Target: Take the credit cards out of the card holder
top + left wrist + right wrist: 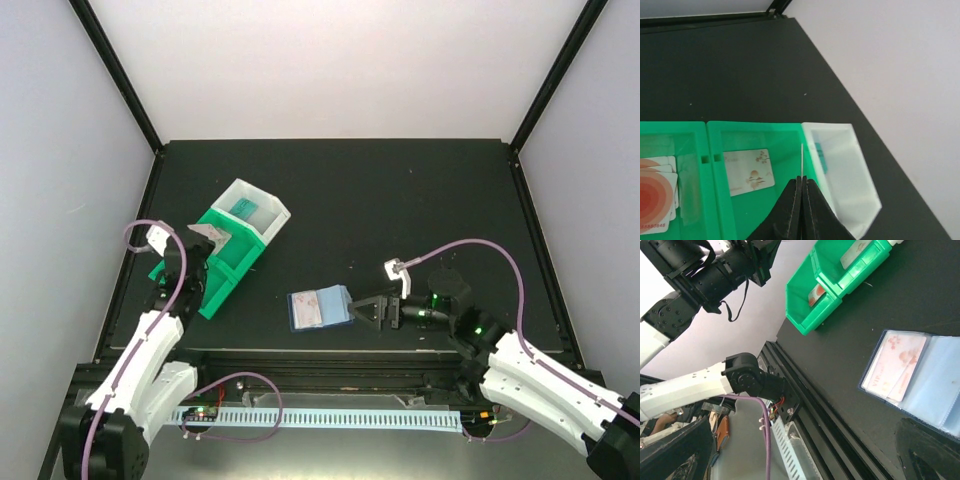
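Observation:
The card holder (318,308) lies open near the table's front, pale blue inside with a navy rim. In the right wrist view it (935,375) holds pale pink-white cards (895,365) in its left pocket. My right gripper (356,310) is open, above the holder's right edge; one dark finger (930,450) shows over the right leaf. My left gripper (212,238) is shut on a pale card (802,159), seen edge-on, above the green bin's compartment next to the white bin (850,175).
The green bin (225,268) has a pale card with an orange picture (749,172) in one compartment and red-orange cards (655,195) in the one beside it. The white bin (255,210) holds a teal card (243,207). A black rail (330,365) runs along the front edge.

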### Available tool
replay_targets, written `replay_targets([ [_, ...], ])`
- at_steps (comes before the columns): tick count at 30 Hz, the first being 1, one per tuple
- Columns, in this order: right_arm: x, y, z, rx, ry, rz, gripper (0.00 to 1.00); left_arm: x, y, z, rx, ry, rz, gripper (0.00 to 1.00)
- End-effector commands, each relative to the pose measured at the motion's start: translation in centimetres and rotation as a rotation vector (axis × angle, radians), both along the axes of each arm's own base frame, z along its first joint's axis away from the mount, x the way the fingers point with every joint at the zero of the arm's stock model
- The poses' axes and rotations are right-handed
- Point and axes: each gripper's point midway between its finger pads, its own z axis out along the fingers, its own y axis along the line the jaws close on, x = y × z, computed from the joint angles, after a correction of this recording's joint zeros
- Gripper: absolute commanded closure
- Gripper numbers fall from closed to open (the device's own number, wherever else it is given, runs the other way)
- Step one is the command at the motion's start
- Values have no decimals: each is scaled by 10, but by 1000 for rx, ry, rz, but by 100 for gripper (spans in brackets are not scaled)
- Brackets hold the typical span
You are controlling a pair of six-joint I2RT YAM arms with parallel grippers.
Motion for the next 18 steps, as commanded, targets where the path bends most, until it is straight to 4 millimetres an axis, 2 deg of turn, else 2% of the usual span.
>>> replay_targets([
  [1,5,3,16,17,-45,0,0,15,10,2,17,-38,63,98],
  [6,11,6,15,-9,-52,-8,0,30,14,-10,40,9,95,98],
  [18,23,11,10,-65,-60,-24,0,66,21,-24,67,43,156,98],
])
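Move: The left hand holds a card in its shut fingers. The middle green compartment lies about 7 cm ahead of it, straight in line and some 14 cm below. At the same depth, the near green compartment with the red-circle cards is about 7 cm left and 2 cm back, and the white bin is 15 cm ahead and 6 cm right. From the open right hand, the middle compartment is about 22 cm ahead, 27 cm left, 13 cm lower. Carrying the pinched card, the left hand sinks about 5 cm and goes forward nearly as far towards the middle green compartment; the sinking fades out near the end while the forward travel goes on. Meanwhile the wrist tips its fingers further down and turns slightly counter-clockwise, some 10 degrees in all. The fingers stay shut. ##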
